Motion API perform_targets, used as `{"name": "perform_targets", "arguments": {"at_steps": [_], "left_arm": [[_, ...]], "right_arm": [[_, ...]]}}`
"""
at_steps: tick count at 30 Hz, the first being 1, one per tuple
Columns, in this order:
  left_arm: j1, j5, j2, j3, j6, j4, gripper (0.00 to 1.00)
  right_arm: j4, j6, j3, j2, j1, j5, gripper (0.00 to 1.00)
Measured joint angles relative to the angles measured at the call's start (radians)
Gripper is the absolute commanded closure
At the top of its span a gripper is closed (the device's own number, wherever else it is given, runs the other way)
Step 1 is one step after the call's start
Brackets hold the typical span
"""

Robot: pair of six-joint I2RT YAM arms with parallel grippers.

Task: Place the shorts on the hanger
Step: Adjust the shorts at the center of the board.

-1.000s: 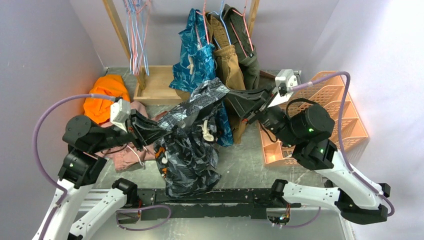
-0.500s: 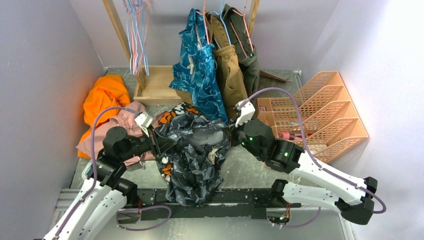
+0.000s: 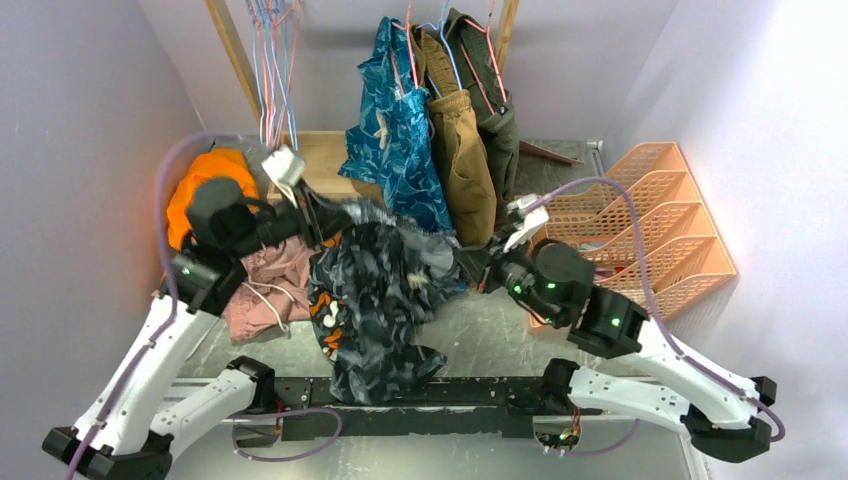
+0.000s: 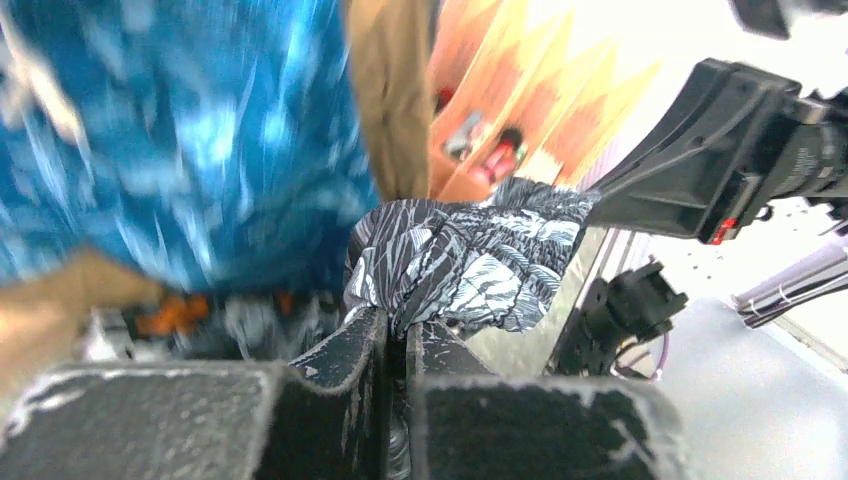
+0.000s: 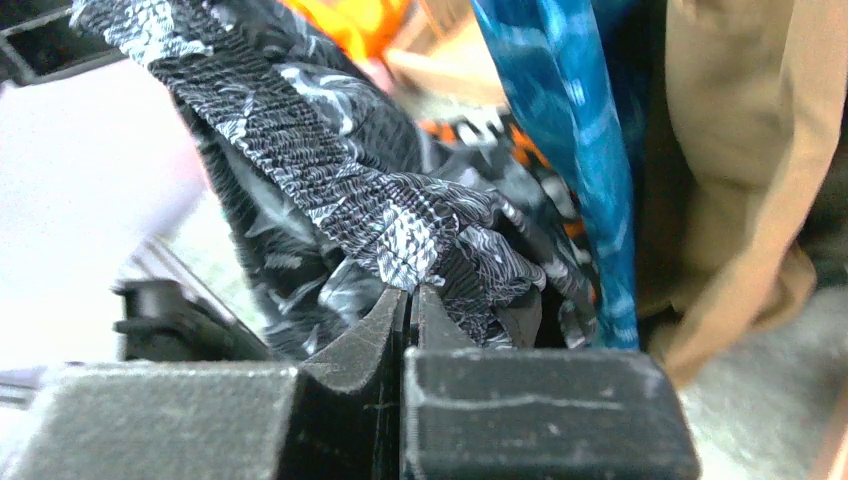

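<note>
The shorts (image 3: 385,275), dark with a grey-white leaf print, are held between both grippers and sag down toward the table's front. My left gripper (image 3: 335,215) is shut on the waist's left end. In the left wrist view the left gripper (image 4: 398,325) pinches the printed cloth of the shorts (image 4: 470,265). My right gripper (image 3: 470,268) is shut on the waist's right end. In the right wrist view the right gripper (image 5: 410,300) clamps the ribbed waistband of the shorts (image 5: 390,225). A light-blue wire hanger (image 3: 285,95) hangs among pink ones at the rack's left end.
Teal-blue shorts (image 3: 395,130), tan shorts (image 3: 465,150) and a dark green garment (image 3: 497,105) hang on the rack behind. Orange (image 3: 205,180) and pink (image 3: 270,280) clothes lie at the left. A wooden tray (image 3: 320,165) is at the back, an orange file rack (image 3: 650,220) at the right.
The arms dropped and came together with the shorts bunched. The left gripper has since moved back while the right gripper stays lower.
</note>
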Motion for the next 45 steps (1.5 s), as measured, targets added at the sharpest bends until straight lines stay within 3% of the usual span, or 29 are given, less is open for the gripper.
{"name": "perform_targets", "arguments": {"at_steps": [5, 7, 10, 17, 22, 28, 29, 34, 37, 45], "left_arm": [[-0.002, 0.111, 0.130, 0.425, 0.079, -0.038, 0.93], [-0.008, 0.164, 0.129, 0.513, 0.090, -0.031, 0.93], [-0.016, 0.238, 0.071, 0.528, 0.083, 0.013, 0.93], [-0.018, 0.330, -0.102, 0.327, 0.013, 0.169, 0.90], [-0.018, 0.300, -0.137, 0.021, -0.060, 0.263, 0.92], [-0.018, 0.193, -0.026, -0.283, -0.155, 0.327, 0.90], [-0.018, 0.161, -0.007, -0.308, -0.165, 0.323, 0.86], [-0.018, -0.004, 0.052, -0.312, -0.185, 0.255, 0.48], [-0.018, -0.082, 0.068, -0.290, -0.199, 0.185, 0.02], [-0.018, -0.216, -0.078, -0.280, -0.255, -0.022, 0.01]], "right_arm": [[0.041, -0.050, 0.208, -0.027, 0.000, -0.063, 1.00], [0.066, -0.076, 0.289, -0.044, 0.000, -0.098, 1.00], [0.076, -0.105, 0.381, -0.064, 0.000, -0.163, 1.00], [0.098, -0.114, 0.364, -0.132, 0.000, -0.243, 1.00], [0.078, -0.080, 0.225, -0.147, 0.000, -0.144, 1.00], [0.034, 0.008, 0.027, -0.122, -0.002, 0.026, 1.00], [0.026, 0.028, -0.006, -0.114, -0.002, 0.058, 1.00], [-0.019, 0.119, -0.124, -0.085, -0.003, 0.150, 1.00], [-0.023, 0.158, -0.161, -0.086, -0.003, 0.166, 1.00], [0.012, 0.194, -0.184, -0.073, -0.003, 0.172, 1.00]]}}
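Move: The left hand pinches the left end of the black shorts' waistband; the middle of the board, where they are to lie, is about 14 cm to its right, 2 cm ahead and 25 cm below. From it, the camouflage shorts lie some 10 cm ahead, 2 cm right; the pink shorts 10 cm ahead, 19 cm left. The right hand pinches the other end, with the board's middle roughly 18 cm left, 5 cm ahead and 22 cm below. Together both hands fling the waistband up about 20 cm while drawing back, the left some 12 cm and the right 8 cm, then sweep down and forward again towards the board, finishing 11 cm and 6 cm lower than they began. Near the bottom the left fingers, tipping about 20 degrees downward, open wide and let go of the waistband, while the right fingers keep their pinch. ##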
